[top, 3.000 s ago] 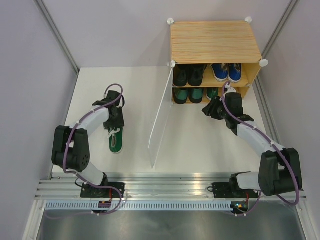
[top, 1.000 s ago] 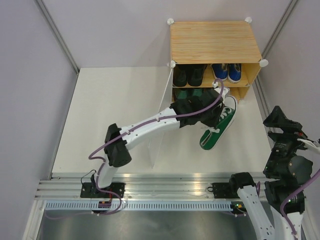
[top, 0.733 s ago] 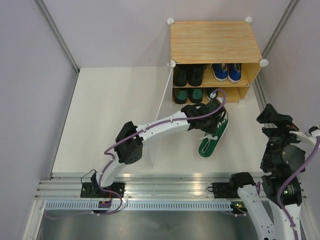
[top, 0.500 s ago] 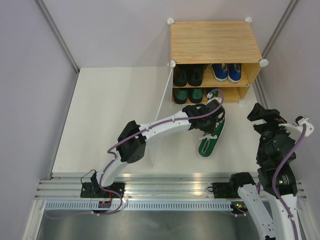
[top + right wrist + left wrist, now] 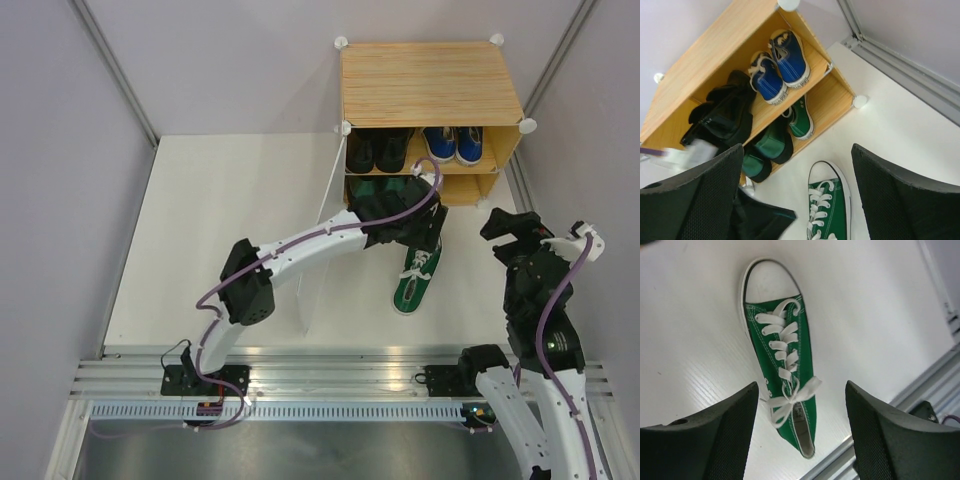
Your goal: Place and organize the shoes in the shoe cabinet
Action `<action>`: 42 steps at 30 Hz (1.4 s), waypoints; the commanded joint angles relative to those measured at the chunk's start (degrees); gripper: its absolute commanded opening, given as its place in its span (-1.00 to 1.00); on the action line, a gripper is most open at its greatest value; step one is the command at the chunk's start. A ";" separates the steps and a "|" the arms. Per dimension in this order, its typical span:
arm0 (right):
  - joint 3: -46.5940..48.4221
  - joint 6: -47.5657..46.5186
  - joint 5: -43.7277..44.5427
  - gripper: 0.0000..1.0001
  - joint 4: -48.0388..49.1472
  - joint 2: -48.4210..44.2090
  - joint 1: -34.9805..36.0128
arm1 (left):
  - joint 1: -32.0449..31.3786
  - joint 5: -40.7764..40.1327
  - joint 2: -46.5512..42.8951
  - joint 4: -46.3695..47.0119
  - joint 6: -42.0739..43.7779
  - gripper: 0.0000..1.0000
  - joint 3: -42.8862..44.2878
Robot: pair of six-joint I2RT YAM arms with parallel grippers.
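Observation:
One green white-toed sneaker (image 5: 414, 281) (image 5: 781, 371) lies flat on the table in front of the shoe cabinet (image 5: 430, 82), toe toward it. My left gripper (image 5: 407, 228) (image 5: 800, 440) hangs open just above the sneaker's heel end, touching nothing. The raised right gripper (image 5: 508, 232) (image 5: 800, 200) is open and empty at the right, looking at the cabinet (image 5: 715, 50). Upper shelf: black dress shoes (image 5: 720, 117) and blue sneakers (image 5: 777, 67). Lower shelf: dark green shoes (image 5: 765, 150) and the other green sneaker (image 5: 801, 119). The loose sneaker (image 5: 829, 206) shows below them.
The translucent door panel (image 5: 318, 235) stands swung open to the left of the cabinet, with my left arm reaching over it. An aluminium rail (image 5: 330, 375) runs along the near table edge. Grey walls close in both sides.
My left arm carried the green sneaker across, set it down before the cabinet, then opened and let go. The right arm swung up and outward to the right.

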 commanded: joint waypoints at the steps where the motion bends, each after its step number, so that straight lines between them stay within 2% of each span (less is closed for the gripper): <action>1: -2.37 3.25 -0.45 0.83 -1.40 3.25 -0.10 | -0.36 1.10 -13.05 3.54 7.40 0.47 2.30; 3: -3.34 4.31 -2.64 0.85 -1.31 4.84 -0.19 | -0.36 0.66 -19.20 4.24 8.99 0.54 0.38; 8: -6.42 4.58 -10.02 0.86 1.50 11.25 -0.19 | -0.27 -5.48 -31.51 4.77 12.60 0.99 -5.60; 12: -9.05 2.65 -13.45 0.86 3.52 13.72 -0.10 | -0.27 -12.60 -43.44 4.94 15.50 0.99 -14.37; 15: -10.46 0.46 -17.49 0.85 5.36 16.26 -0.10 | -0.27 -18.03 -49.26 5.12 18.84 0.78 -21.66; 16: -11.33 -0.42 -21.50 0.81 6.07 18.10 -0.10 | -0.27 -19.98 -53.28 5.29 19.54 0.72 -23.69; 18: -12.22 -1.74 -25.04 0.76 7.39 20.21 -0.10 | -0.27 -24.11 -57.17 6.44 20.25 0.77 -29.83; 19: -13.00 -2.19 -26.37 0.72 8.17 22.40 -0.10 | -0.27 -28.57 -60.67 6.61 20.43 0.95 -31.78; 23: -14.68 -2.72 -31.21 0.61 10.03 27.60 1.39 | -0.18 -37.30 -69.72 9.68 22.36 0.99 -41.71; 26: -15.38 -1.66 -29.37 0.58 11.08 31.55 6.48 | -0.18 -43.10 -76.58 13.55 23.68 0.99 -49.80; 30: -15.04 -0.61 -19.38 0.59 11.43 37.70 15.26 | -0.18 -49.34 -84.49 20.48 25.26 0.99 -60.95; 36: -13.46 -0.96 -12.33 0.51 10.30 41.93 15.55 | -0.18 -50.23 -89.01 24.63 27.54 0.99 -66.34; 39: -12.40 -1.31 -10.21 0.37 8.80 43.25 15.46 | -0.18 -50.58 -87.96 24.63 29.65 0.99 -65.99; 42: -11.61 -1.75 -8.71 -0.06 8.36 43.87 15.55 | -0.18 -49.89 -87.25 24.54 30.27 0.99 -66.25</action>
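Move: The green shoe lies on the table with its toe towards the cabinet, its middle about 6 cm ahead of the right hand, 11 cm to its left and some 29 cm below. The green shoe already stored on the lower shelf lies roughly 28 cm straight beyond it. The open white door stands about 23 cm to the left of the shoe on the table. From the left hand, the shoe is about 3 cm ahead, 3 cm right and 12 cm below. The right fingers close part-way around the green shoe's lace bow after the hand sinks about 27 cm and swings some 12 cm left with a little forward, tipping down by nearly 50 degrees and turning counter-clockwise. The empty left hand clears the way, rising steeply, sweeping nearly 40 cm left over the door, then settling lower with its fingers opened wide and tilted up. ##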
